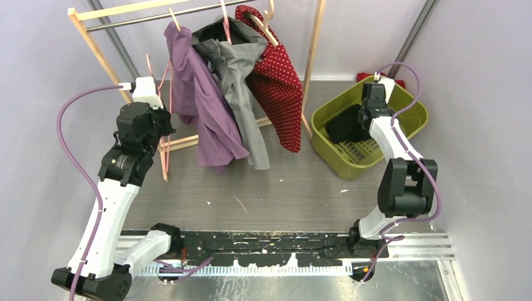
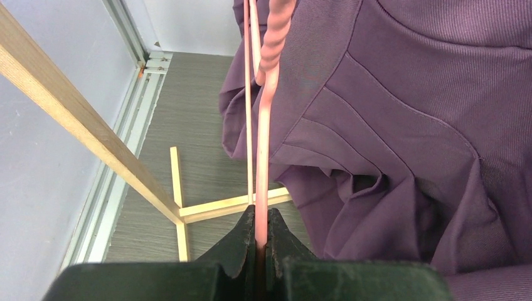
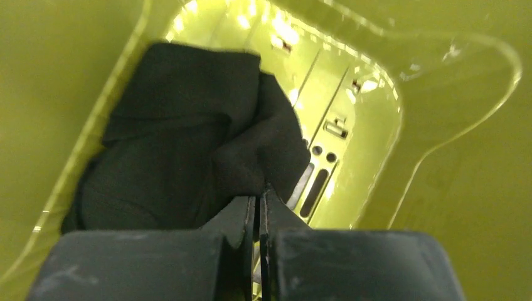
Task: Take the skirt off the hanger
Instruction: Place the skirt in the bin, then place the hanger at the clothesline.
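Note:
An empty pink hanger is held off the rail beside the left post of the wooden rack, and my left gripper is shut on its shoulder near the twisted neck. In the left wrist view the pink hanger runs straight up out of the closed left gripper. The black skirt lies bunched inside the green basket. My right gripper reaches down into that basket. In the right wrist view the right gripper is shut on a raised fold of the black skirt.
The wooden rack carries a purple garment, a grey garment and a red dotted garment on their hangers. The purple garment hangs right beside the pink hanger. The green basket's wall surrounds the right gripper.

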Action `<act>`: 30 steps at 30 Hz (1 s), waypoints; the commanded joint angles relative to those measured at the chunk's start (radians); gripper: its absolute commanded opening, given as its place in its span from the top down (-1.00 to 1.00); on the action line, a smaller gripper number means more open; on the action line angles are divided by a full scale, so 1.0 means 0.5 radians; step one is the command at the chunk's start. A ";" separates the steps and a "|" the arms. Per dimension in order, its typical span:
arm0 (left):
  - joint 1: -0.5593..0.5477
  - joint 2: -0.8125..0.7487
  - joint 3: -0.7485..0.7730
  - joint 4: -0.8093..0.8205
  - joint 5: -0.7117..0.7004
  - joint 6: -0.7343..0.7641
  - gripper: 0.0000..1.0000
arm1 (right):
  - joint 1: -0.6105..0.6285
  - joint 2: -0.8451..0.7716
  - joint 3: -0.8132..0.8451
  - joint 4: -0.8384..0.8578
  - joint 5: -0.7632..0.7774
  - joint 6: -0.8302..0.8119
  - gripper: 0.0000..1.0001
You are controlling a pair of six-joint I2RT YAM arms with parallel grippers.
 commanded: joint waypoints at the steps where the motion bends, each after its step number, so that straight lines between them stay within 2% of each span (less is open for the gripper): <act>1: -0.004 -0.020 0.078 0.083 -0.028 0.021 1.00 | -0.093 0.027 0.001 -0.063 -0.110 0.204 0.98; 3: -0.007 -0.015 0.085 0.083 -0.032 0.022 1.00 | -0.097 0.026 -0.008 -0.074 -0.182 0.198 0.97; 5: -0.005 -0.004 0.096 0.084 -0.033 0.023 1.00 | -0.095 0.009 -0.004 -0.083 -0.254 0.191 0.80; 6: -0.004 0.001 0.099 0.085 -0.033 0.025 1.00 | -0.094 0.000 0.013 -0.091 -0.268 0.191 0.45; 7: -0.006 0.002 0.103 0.088 -0.038 0.025 1.00 | -0.094 -0.006 0.047 -0.114 -0.307 0.179 0.00; 10: -0.005 0.005 0.130 0.098 -0.083 0.030 1.00 | -0.094 -0.046 0.176 -0.155 -0.420 0.150 -0.23; 12: -0.005 0.013 0.167 0.102 -0.119 0.045 1.00 | -0.093 -0.082 0.328 -0.201 -0.448 0.175 -0.26; 17: -0.005 0.043 0.297 0.129 -0.203 0.036 1.00 | -0.016 -0.106 0.698 -0.264 -0.488 0.193 -0.15; 20: -0.007 0.088 0.354 0.204 -0.251 0.067 1.00 | 0.084 -0.118 0.792 -0.226 -0.446 0.164 -0.18; 22: -0.006 0.143 0.395 0.244 -0.278 0.106 1.00 | 0.154 -0.107 0.854 -0.213 -0.426 0.126 -0.38; 25: -0.007 0.209 0.412 0.334 -0.297 0.136 1.00 | 0.234 -0.080 0.941 -0.205 -0.442 0.048 -0.26; 28: -0.007 0.271 0.424 0.392 -0.300 0.141 1.00 | 0.258 -0.059 0.974 -0.188 -0.445 0.061 -0.36; 30: -0.005 0.316 0.434 0.431 -0.300 0.150 1.00 | 0.261 -0.061 0.964 -0.170 -0.465 0.068 -0.32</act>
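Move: The right hand still grips an edge of the black skirt inside the bin, with the bin floor about 7 cm straight below. The skirt's bulk lies some 6 cm left, 1 cm nearer and 5 cm lower; a red cloth is about 20 cm ahead, 4 cm right. The left hand still holds the empty pink hanger; the rack rail is roughly 20 cm straight ahead and 18 cm up, the purple garment about 12 cm right, 5 cm ahead. The right fingers let go of the black skirt after sinking about 4 cm towards the bin floor, opening wide there; the hand then climbs some 22 cm clear of the bin, going forward at first and then swinging left with a counter-clockwise turn, fingertips lifting. The left hand, after a wait, keeps its pinch on the hanger and raises it about 6 cm, then eases 3 cm forward towards the rail. ##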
